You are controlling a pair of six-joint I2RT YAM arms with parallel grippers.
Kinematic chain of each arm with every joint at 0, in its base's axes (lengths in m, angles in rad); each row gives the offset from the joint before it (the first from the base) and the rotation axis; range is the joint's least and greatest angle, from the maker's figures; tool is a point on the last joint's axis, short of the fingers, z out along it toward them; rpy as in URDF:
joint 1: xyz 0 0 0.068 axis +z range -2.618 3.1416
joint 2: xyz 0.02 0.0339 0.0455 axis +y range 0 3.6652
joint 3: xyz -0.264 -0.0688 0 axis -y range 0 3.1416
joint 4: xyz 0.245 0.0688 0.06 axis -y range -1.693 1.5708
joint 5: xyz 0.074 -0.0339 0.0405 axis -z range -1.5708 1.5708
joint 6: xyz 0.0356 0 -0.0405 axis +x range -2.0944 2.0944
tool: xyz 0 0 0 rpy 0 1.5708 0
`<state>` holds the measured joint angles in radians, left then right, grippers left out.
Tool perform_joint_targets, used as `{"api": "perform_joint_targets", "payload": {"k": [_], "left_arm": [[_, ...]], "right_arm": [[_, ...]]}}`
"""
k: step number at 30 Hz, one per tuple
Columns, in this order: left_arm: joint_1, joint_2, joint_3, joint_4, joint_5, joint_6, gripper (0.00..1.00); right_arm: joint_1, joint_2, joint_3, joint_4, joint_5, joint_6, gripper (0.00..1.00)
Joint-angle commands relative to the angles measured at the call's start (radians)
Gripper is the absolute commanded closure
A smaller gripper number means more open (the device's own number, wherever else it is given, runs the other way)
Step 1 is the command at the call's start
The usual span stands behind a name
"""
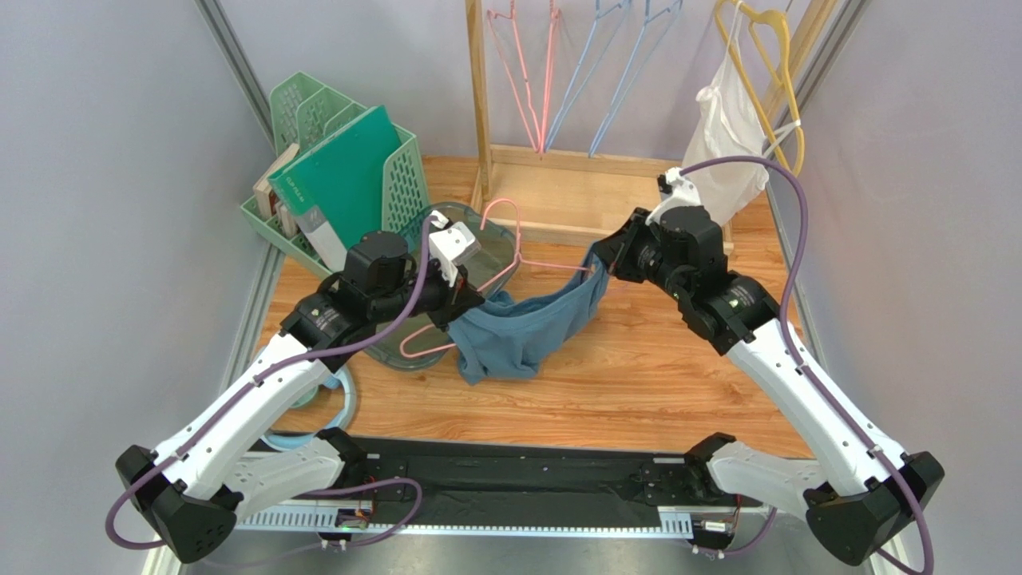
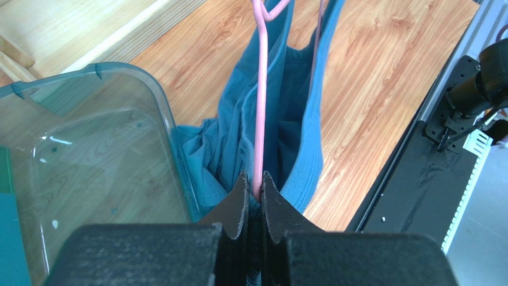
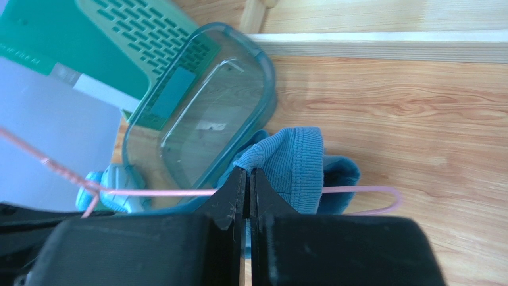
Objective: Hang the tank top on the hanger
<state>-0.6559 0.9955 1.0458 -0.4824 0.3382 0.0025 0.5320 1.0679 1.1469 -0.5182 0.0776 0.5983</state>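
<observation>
The pink hanger [image 1: 518,246] hangs well above the table at the centre, and the dusty blue tank top [image 1: 528,330] sags from it onto the wood. My left gripper [image 1: 466,302] is shut on the hanger's wire [image 2: 260,107], with tank top fabric [image 2: 229,137] bunched right at its tips [image 2: 254,180]. My right gripper [image 1: 600,266] pinches the tank top's ribbed edge [image 3: 295,161] at its tips [image 3: 248,174]. That edge is draped over the hanger's bar [image 3: 161,192] near its rounded end.
A clear teal bin [image 1: 480,258] sits under my left wrist. Behind it is a green file basket [image 1: 348,168]. A wooden rack [image 1: 564,180] at the back holds pink and light-blue hangers. A yellow hanger with a white garment [image 1: 732,132] hangs at the back right.
</observation>
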Motion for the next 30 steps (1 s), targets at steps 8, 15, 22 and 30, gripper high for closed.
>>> {"api": "perform_joint_targets", "payload": {"k": [8,15,22,30], "left_arm": [[-0.008,-0.008,0.005,0.025,-0.016,0.021,1.00],[-0.008,-0.011,0.002,0.031,-0.015,0.019,1.00],[-0.007,-0.024,-0.001,0.037,-0.031,0.021,1.00],[-0.008,-0.052,-0.010,0.054,-0.025,0.021,1.00]], "right_arm": [[0.132,-0.037,0.057,0.014,0.063,0.027,1.00],[0.137,-0.088,-0.058,-0.028,0.126,0.049,1.00],[0.137,-0.112,-0.113,-0.036,0.102,0.070,1.00],[0.137,-0.117,-0.138,-0.032,0.028,0.061,0.95]]}}
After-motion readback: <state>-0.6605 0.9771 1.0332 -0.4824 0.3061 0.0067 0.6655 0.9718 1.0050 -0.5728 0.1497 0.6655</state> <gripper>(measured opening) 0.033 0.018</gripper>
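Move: The right hand pinches the tank top near the hanger's free right end, which lies about 6 cm to its right, level fore-and-aft and some 4 cm below. The rack's front rail stands roughly 11 cm ahead and 2 cm left, 17 cm down; the clear bin some 28 cm left, level with it, 15 cm down. From the left hand, gripping hanger and cloth, that end is about 25 cm right and 5 cm ahead, roughly level. Right hand draws the pinched cloth back and briefly left, then about 6 cm down, easing right; left hand holds. ##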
